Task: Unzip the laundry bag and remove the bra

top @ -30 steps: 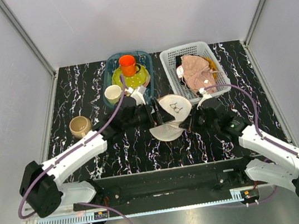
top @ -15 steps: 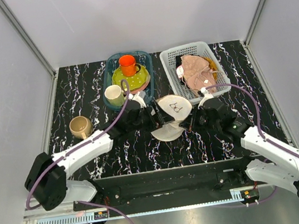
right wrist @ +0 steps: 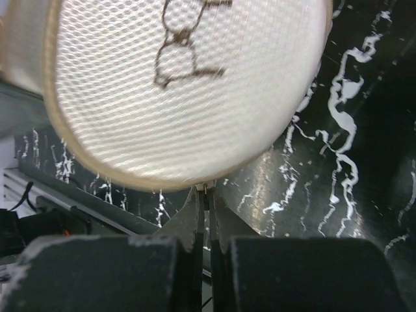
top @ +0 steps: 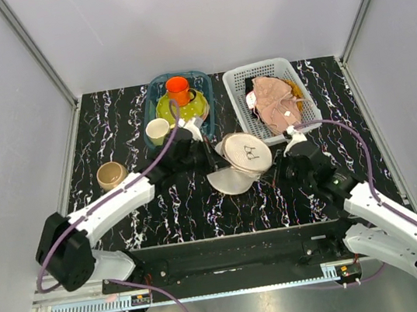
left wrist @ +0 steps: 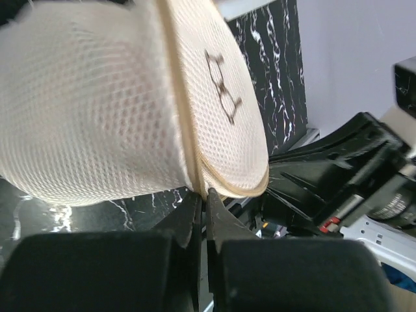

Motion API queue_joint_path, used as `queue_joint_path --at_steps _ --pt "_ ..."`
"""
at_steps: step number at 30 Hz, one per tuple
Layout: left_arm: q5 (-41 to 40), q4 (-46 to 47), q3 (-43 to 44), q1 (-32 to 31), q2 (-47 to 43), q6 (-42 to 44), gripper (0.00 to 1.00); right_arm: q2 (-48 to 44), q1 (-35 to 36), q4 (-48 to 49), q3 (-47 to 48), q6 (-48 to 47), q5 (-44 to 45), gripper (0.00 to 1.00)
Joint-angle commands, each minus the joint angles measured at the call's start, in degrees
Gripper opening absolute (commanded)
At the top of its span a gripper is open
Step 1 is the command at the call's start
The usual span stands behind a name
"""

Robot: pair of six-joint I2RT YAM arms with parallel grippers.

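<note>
The cream mesh laundry bag (top: 244, 157) is held up between both arms at the table's middle, its round face with the black spectacles print (top: 250, 152) turned upward. My left gripper (top: 215, 157) is shut on the bag's seam rim (left wrist: 195, 170), at the lower edge of the drum. My right gripper (top: 275, 165) is shut on a small metal zipper pull (right wrist: 207, 188) under the printed face (right wrist: 188, 84). A loose flap of the bag (top: 230, 182) hangs toward the table. The bra is hidden.
A white lattice basket (top: 238, 81) at the back right holds a pale pink cloth (top: 272, 99). A blue bin (top: 202, 80) holds a green plate and an orange cup (top: 177, 90). A cream cup (top: 158, 130) and a tan mug (top: 111, 175) stand to the left.
My left gripper has closed on the bag's rim. The bag has turned, so its printed face now points more upward. The right arm shifted slightly right.
</note>
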Motion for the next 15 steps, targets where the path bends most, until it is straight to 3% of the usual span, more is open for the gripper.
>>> queue_joint_path --at_steps 1,6,11,13,15 --pt "0.77 -6.44 3.68 2.96 -5.63 9.15 0.0 -2.56 -0.57 -6.79 -0.14 -2.49 5.68 0.0" --pt "3.32 -4.52 4.21 5.16 -2.21 10.04 0.0 -0.73 -0.49 -9.51 4.59 -1.34 5.43 0.0" --pt "2.53 -5.04 9.39 5.78 4.64 11.71 0.0 1.12 -0.31 -4.43 5.66 -0.03 -0.37 0.0" --pt "3.49 -6.18 10.63 5.87 5.7 12.06 0.15 1.47 -0.4 -1.88 5.66 1.28 -1.43 0.0" --pt "4.55 -6.27 9.32 5.87 4.57 11.89 0.41 1.3 -0.31 1.27 4.97 2.43 -1.78 0.0"
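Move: My left hand already pinches the laundry bag's rim, with the bag body about 8 cm below it. The round glasses-print lid, which has to come away from that rim, has its middle some 3 cm ahead and 5 cm to the right. From the left hand, the white basket stands roughly 22 cm ahead and 17 cm right, the blue tray about 22 cm ahead and 12 cm left. From my right hand, closed on the bag's edge, the lid's middle is around 6 cm ahead and 5 cm left. I tug the pinched rim up and to the left by about 4 cm with my left hand, away from my right, then swing forward and sink roughly 4 cm over the bag's mouth, my fingers starting to part at the end. My right hand keeps its pinch on the edge, giving a little to the right and back before easing most of the way back. ##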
